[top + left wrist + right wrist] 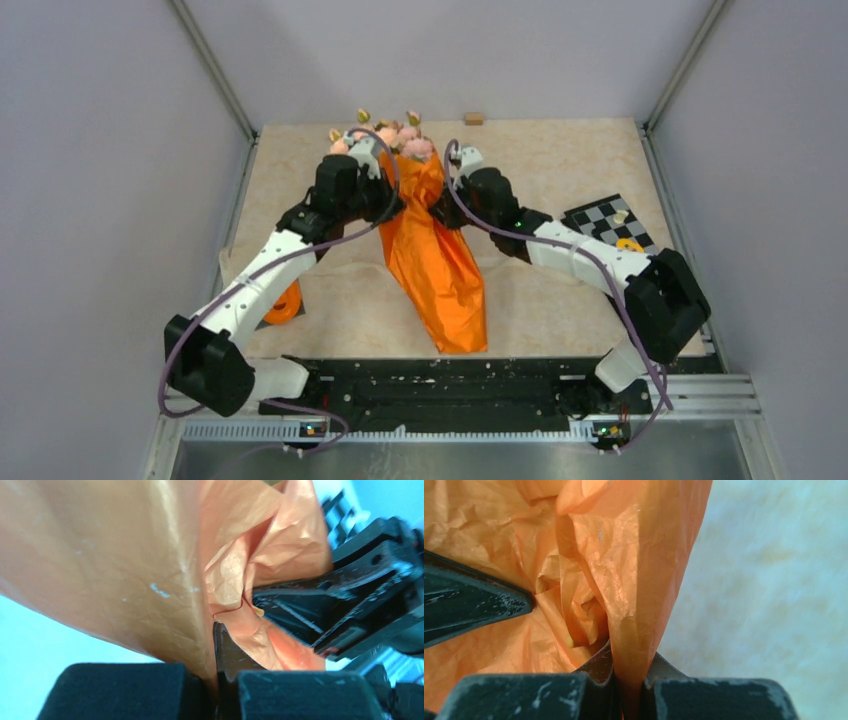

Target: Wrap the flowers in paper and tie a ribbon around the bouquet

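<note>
The bouquet is held up over the middle of the table, a narrow cone of glossy orange paper (pixel 437 262) with its point towards the arms. The pink flowers (pixel 398 135) stick out at the far end. My left gripper (pixel 388 200) is shut on the paper's left edge just below the blooms, and a fold of paper (pixel 125 570) is pinched between its jaws (pixel 216 635). My right gripper (pixel 442 203) is shut on the right edge, with a crease of paper (pixel 634 555) running down between its fingers (pixel 626 660). The two grippers face each other closely. I cannot make out the ribbon.
A small orange-and-green object (pixel 285 303) lies under the left forearm. A checkerboard card (pixel 605 222) with a yellow piece (pixel 629 243) sits at the right, partly under the right arm. A small wooden block (pixel 474 118) rests at the far edge. Metal posts and walls enclose the table.
</note>
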Robot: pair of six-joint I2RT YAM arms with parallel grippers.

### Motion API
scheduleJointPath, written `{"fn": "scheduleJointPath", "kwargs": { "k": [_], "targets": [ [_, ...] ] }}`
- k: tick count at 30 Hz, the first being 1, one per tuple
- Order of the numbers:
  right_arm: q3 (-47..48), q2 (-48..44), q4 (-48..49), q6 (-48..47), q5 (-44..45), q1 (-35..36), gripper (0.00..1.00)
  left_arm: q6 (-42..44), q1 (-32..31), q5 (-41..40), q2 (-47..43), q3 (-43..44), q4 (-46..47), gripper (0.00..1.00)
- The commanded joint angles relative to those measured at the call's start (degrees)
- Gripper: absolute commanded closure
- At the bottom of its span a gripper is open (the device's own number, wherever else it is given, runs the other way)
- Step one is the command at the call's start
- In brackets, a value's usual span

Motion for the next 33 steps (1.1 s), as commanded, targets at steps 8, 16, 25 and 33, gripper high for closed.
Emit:
{"fn": "scheduleJointPath", "kwargs": {
  "k": [8, 16, 25, 33],
  "targets": [
    [-22.32, 1.91, 19.21, 12.41, 7.84, 2.28, 1.00, -10.17, 0.63, -2.81, 4.34, -23.11, 19.81, 1.00],
    [-24.46, 11.43, 23.90, 15.96, 14.78, 2.19, 1.00, -9.30, 3.94, -0.50, 17.95, -21.77, 22.26, 1.00],
    [-18.36, 16.10, 22.72, 12.40, 12.59, -2.39, 0.88, -8.19, 7.48, 2.54, 24.72, -15.60, 21.72, 0.97],
    [-19.26, 9.49, 19.97, 8.89, 11.00, -2.49, 0.46, -9.53, 7.38, -1.86, 18.54, -15.91, 15.89, 0.46]
  ]
}}
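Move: Both hands already pinch the sides of the orange paper and hold the wrapped bouquet in the air. Its place on the table is some 24 cm below the left hand, 3 cm ahead and 3 cm right, and about 20 cm below the right hand, 2 cm ahead and 1 cm left. The flower heads are about 11 cm ahead of the left hand and 2 cm left, level with it; the paper's lower end lies 18 cm back, 12 cm right and about 20 cm down. Keeping their pinch on the paper's two sides, both hands lower the bouquet together, the left some 22 cm and the right some 18, swinging back about 5 cm at first and then forward again as the descent eases out, the left fingers tipping down about 25 degrees while the right tip down less and turn clockwise. Near the table they stop sinking, and both grippers open to about half and let go of the paper, the hands spreading a few centimetres apart. ##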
